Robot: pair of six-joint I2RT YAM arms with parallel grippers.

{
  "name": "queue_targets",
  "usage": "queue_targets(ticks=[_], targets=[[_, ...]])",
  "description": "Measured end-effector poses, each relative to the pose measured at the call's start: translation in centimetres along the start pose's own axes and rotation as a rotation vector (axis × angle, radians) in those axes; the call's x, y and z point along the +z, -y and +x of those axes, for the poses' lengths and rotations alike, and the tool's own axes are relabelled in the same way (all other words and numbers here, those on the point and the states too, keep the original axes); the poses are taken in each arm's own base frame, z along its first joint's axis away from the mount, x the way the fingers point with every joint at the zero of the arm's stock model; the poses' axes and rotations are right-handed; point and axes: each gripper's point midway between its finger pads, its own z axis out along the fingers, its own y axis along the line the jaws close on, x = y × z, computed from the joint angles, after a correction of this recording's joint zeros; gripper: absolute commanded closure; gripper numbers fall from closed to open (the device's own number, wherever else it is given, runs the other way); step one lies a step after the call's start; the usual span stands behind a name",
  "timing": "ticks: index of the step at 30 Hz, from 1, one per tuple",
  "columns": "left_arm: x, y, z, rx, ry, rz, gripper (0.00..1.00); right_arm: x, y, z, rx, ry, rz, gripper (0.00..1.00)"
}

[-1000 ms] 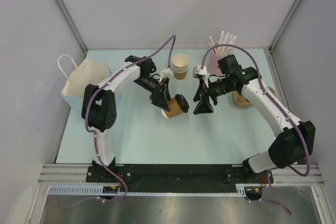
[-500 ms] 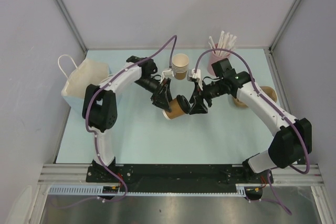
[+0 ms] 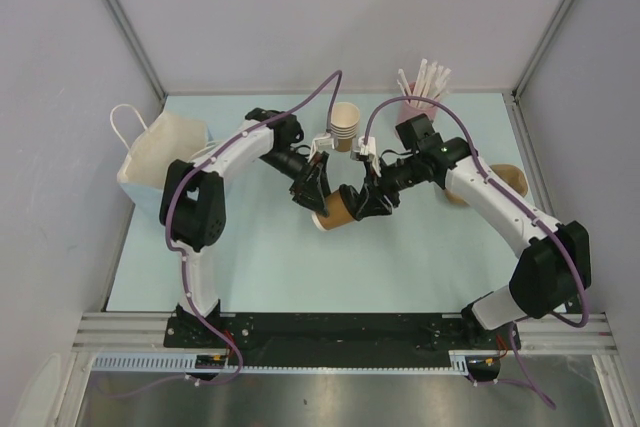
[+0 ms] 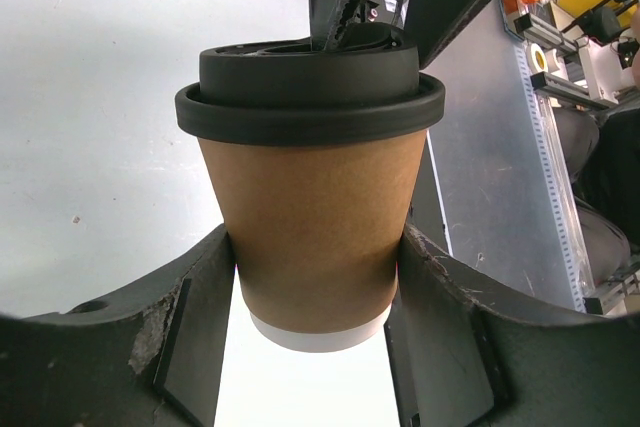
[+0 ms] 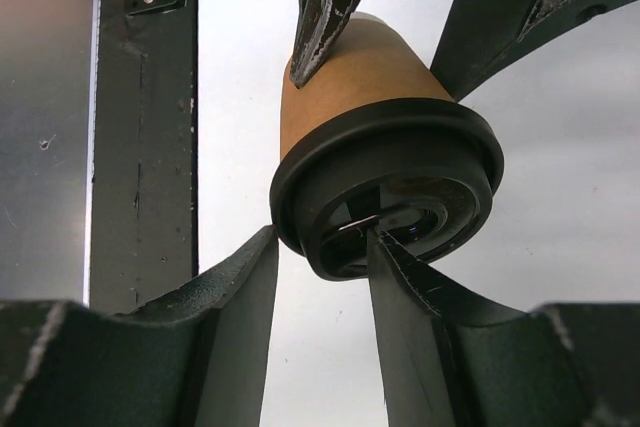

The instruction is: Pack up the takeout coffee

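Note:
The takeout coffee, a brown paper cup with a black lid, hangs tipped on its side above the mat at mid-table. My left gripper is shut on the cup's body; in the left wrist view both pads press its lower sides, with the lid on top. My right gripper meets the lid from the right. In the right wrist view its jaws are closing around the lid's near rim, one fingertip outside the rim and one in the lid's recess.
A white paper bag stands at the left edge of the mat. A stack of lidless brown cups and a pink cup of white sticks stand at the back. A brown round thing lies behind the right arm.
My right gripper has moved left up to the lid and its jaws have narrowed around the rim. The left gripper has kept its hold, shifting the cup slightly.

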Motion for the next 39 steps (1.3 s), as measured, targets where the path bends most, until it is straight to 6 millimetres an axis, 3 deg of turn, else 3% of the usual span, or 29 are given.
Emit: queue_targets(ticks=[2, 6, 10, 12, 13, 15, 18, 27, 33, 34, 35, 39], targets=[[0.0, 0.0, 0.0, 0.000, 0.000, 0.000, 0.78, 0.1, 0.0, 0.2, 0.003, -0.005, -0.003, 0.57], [0.0, 0.0, 0.0, -0.001, 0.000, 0.000, 0.78, 0.1, 0.1, 0.4, -0.004, -0.010, -0.002, 0.76], [-0.2, -0.1, 0.0, 0.001, 0.002, -0.004, 0.78, 0.1, -0.2, 0.5, 0.002, -0.014, -0.011, 0.85], [-0.2, -0.1, 0.0, 0.000, 0.002, -0.004, 0.78, 0.1, -0.1, 0.5, -0.001, -0.015, -0.012, 0.99], [-0.2, -0.1, 0.0, 0.000, 0.003, -0.004, 0.77, 0.1, -0.1, 0.5, -0.004, -0.014, -0.012, 1.00], [-0.2, -0.1, 0.0, -0.002, 0.002, -0.003, 0.71, 0.1, -0.1, 0.5, -0.014, -0.012, -0.013, 1.00], [-0.2, 0.0, 0.1, -0.006, 0.002, -0.003, 0.48, 0.1, -0.1, 0.4, -0.022, -0.010, -0.013, 1.00], [-1.2, -0.2, -0.8, -0.013, 0.020, -0.027, 0.29, -0.6, 0.5, -0.1, -0.041, 0.010, 0.019, 1.00], [-5.0, 0.0, -2.3, 0.003, 0.034, -0.172, 0.23, -2.5, 1.6, -0.2, -0.006, 0.041, 0.073, 1.00], [-5.8, 0.1, -2.5, 0.011, 0.034, -0.207, 0.16, -2.8, 1.8, -0.1, 0.001, 0.043, 0.085, 1.00], [-6.4, 0.2, -2.6, 0.021, 0.032, -0.238, 0.01, -3.0, 1.9, -0.1, 0.008, 0.044, 0.092, 1.00], [-8.0, 0.7, -3.3, 0.062, 0.024, -0.349, 0.00, -3.5, 2.2, 0.0, 0.024, 0.049, 0.111, 1.00]])
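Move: The left gripper holds the tilted coffee cup, its middle about 2 cm to the right and 1 cm ahead. From the right gripper, the cup's black lid lies about 2 cm left and 1 cm ahead, at fingertip height. The cup stack is some 18 cm ahead of the right gripper and 4 cm left, the pink straw holder about 20 cm ahead and 11 cm right, both around 6 cm lower. Keep the left gripper still around the cup while the right fingers, half open, shut in place and pinch the raised rim of the lid. Then open the left fingers wide and draw them off the cup, about 5 cm each to the left, up and forward, turning some 20 degrees; meanwhile carry the cup about 4 cm right and forward with the right, rising slightly. ##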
